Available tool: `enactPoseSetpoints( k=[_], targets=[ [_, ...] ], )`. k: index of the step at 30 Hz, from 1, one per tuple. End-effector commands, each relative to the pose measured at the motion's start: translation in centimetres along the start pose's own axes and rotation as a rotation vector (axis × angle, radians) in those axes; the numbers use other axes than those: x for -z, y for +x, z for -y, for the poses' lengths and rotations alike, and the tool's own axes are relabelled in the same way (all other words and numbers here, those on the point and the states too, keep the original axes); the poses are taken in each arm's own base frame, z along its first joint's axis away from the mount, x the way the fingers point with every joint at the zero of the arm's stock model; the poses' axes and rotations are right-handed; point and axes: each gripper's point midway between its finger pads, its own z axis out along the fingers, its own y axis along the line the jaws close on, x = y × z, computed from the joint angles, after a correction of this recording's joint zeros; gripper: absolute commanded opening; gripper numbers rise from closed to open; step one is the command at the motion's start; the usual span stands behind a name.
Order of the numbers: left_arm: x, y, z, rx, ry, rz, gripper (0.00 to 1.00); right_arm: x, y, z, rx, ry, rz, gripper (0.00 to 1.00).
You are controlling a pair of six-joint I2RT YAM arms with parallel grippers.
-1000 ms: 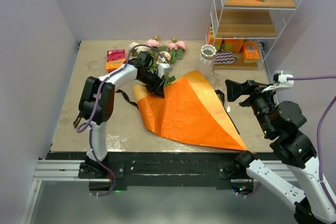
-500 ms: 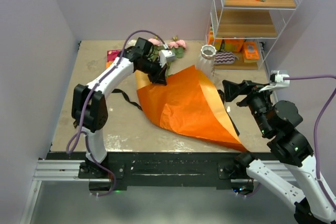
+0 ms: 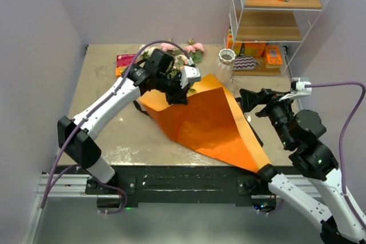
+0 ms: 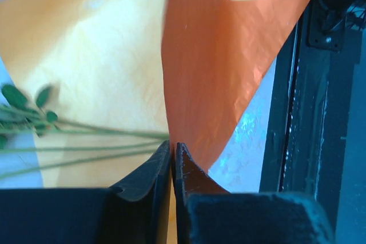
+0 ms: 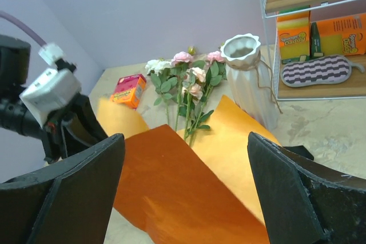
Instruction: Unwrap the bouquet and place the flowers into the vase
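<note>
The bouquet lies unwrapped. Its orange paper is spread on the table, one side folded up. My left gripper is shut on the paper's edge; in the left wrist view the sheet runs between the closed jaws, with green stems lying on its tan side. The flowers, pink and cream roses, lie at the back, stems on the paper. The white ribbed vase stands upright just right of them. My right gripper hangs open above the paper's right side.
A pink-orange box lies at the back left. A thin black ribbon trails left of the paper. The wire shelf at the back right holds orange boxes and a striped sponge. Walls close in on both sides.
My left gripper shut on the paper's edge and lifted it up, folding the sheet over. The flowers stayed at the back. The right arm barely moved.
</note>
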Motion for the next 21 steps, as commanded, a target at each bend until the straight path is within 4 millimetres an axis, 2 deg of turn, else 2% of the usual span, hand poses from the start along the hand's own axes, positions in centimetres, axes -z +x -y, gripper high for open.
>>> enactPoseSetpoints(
  k=[1,5,6,8,11,12,17,21],
  targets=[
    [1.4,3.7,1.2,0.014,-0.036,-0.068,0.14,0.6,-0.5,-0.5,-0.015,-0.031,0.018,0.91],
    [3.5,4.5,3.3,-0.058,-0.027,-0.055,0.2,0.5,-0.1,-0.5,-0.014,-0.034,0.005,0.91],
    [3.8,5.4,4.0,-0.087,0.001,-0.077,0.21,0.4,0.0,-0.6,-0.017,-0.038,0.003,0.91],
    [4.6,5.6,5.0,-0.149,0.021,-0.074,0.21,0.2,0.1,-0.7,-0.018,-0.037,-0.003,0.91],
    [5.6,6.9,6.7,-0.208,0.084,-0.102,0.22,-0.2,0.7,-0.8,-0.018,-0.042,-0.022,0.91],
    [6.0,7.9,7.7,-0.202,0.126,-0.133,0.23,-0.4,0.9,-0.9,-0.017,-0.043,-0.029,0.91],
    [7.2,9.5,10.3,-0.275,0.233,-0.156,0.32,-2.1,2.8,-1.5,-0.016,-0.046,-0.096,0.91],
    [7.8,11.0,11.6,-0.277,0.267,-0.169,0.36,-3.7,4.3,-2.3,-0.02,-0.067,-0.142,0.9]
  ],
)
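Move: The orange paper flap to be laid open has its middle about 10 cm to the left hand's right, 3 cm back and 12 cm below; its raised edge runs up to the left fingertips. The bare flower stems lie some 11 cm ahead of the left hand, about level sideways and 19 cm below. The vase stands about 17 cm ahead and 17 cm right of that hand, its middle 10 cm lower. From the right hand, the flap's middle is about 12 cm left, 3 cm ahead and 26 cm below. Sweep the left gripper back towards the robot and out to the left, about 15 cm in all and nearly level, leading the raised flap off the stems; turn the wrist some 15 degrees clockwise and ease the barely open fingers to about a third open. Late on, start the wide-open right gripper left, down and forward by about 4 cm, towards the bouquet. ##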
